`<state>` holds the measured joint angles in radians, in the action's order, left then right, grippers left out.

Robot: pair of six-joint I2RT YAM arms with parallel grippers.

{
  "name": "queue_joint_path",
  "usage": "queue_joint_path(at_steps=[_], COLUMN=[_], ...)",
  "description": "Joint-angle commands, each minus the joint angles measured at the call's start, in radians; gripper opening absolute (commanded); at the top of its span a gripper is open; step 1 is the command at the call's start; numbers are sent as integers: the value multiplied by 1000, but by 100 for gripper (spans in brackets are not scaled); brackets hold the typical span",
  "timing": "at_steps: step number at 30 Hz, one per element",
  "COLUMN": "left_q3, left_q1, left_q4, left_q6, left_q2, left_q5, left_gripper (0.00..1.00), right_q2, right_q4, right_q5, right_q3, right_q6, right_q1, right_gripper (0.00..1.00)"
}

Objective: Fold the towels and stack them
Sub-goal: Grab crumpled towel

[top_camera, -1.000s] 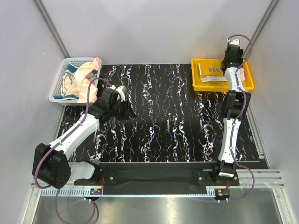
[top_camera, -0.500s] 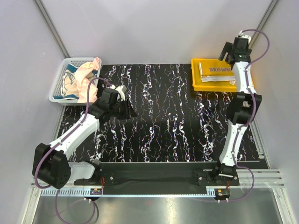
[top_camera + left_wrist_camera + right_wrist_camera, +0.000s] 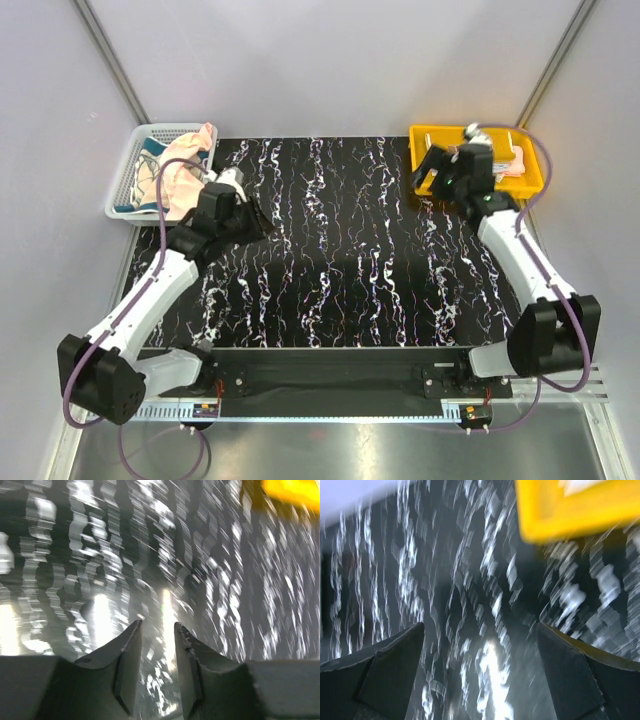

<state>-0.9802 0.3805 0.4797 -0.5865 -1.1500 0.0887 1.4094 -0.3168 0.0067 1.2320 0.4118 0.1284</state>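
A pink towel (image 3: pixel 184 168) hangs over the near rim of the white mesh basket (image 3: pixel 128 170), with a cream-teal towel (image 3: pixel 148 178) under it. A folded towel (image 3: pixel 512 164) lies in the yellow tray (image 3: pixel 528 182), mostly hidden by my right arm. Just right of the basket, my left gripper (image 3: pixel 253 222) hovers over the black marbled mat (image 3: pixel 350 260). In the left wrist view the left gripper (image 3: pixel 156 626) is open, with a narrow gap that holds nothing. My right gripper (image 3: pixel 433 166) hangs at the tray's left end. The right wrist view shows the right gripper (image 3: pixel 480 626) wide open and holding nothing.
The grey enclosure walls stand close behind the basket and the tray. Both wrist views are motion-blurred and show the mat below. The yellow tray's corner (image 3: pixel 560 515) shows above the right fingers, and the tray (image 3: pixel 295 490) is a yellow blur in the left wrist view.
My right arm swung from behind the tray forward and left, its jaws opening wide and empty. My left arm moved back toward the basket, its jaws parting a little more.
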Motion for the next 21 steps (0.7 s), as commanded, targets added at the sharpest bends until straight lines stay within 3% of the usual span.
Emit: queue_joint_path(at_steps=[1,8,14,21], left_q3=[-80,-287,-487,-601], left_q1=[-101,-215,-295,-357], left_q4=[-9,45,157,234], left_q6=[-74,-176,-213,-268], left_q2=[-19,-197,-450,-646], left_q5=[-225,-652,-728,-741], left_gripper=[39,61,66,67], right_q2=[-98,-135,-165,-162], right_q4=[70,74,62,70], right_q5=[-13,10,15,1], right_q3=[-144,-264,-281,-285], right_q6=[96,93,62,62], right_q1=[170,283,283,283], right_gripper=[100,100,100,100])
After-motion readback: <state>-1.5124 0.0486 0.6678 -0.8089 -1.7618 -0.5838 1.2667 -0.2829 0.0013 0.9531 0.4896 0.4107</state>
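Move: The crumpled peach towel, spilling over the near right corner of the white basket, lies about 17 cm ahead of the left hand, some 20 cm to its left and 10 cm below. The basket's middle is level with it and about 5 cm farther left; the teal-and-beige towel inside is some 9 cm to its left and 1 cm nearer. From the right hand the peach towel lies about 54 cm left, 4 cm ahead and 14 cm lower. Swinging about 21 cm left and 15 cm forward, the empty left hand goes to the peach towel at the basket's corner, rising a little, then sinking some 6 cm. It turns about 55 degrees counter-clockwise, its left side lifting, and the fingers open to about two-thirds. The right hand, still wide open and empty, draws left, back and down away from the yellow tray, then stops over bare table. ##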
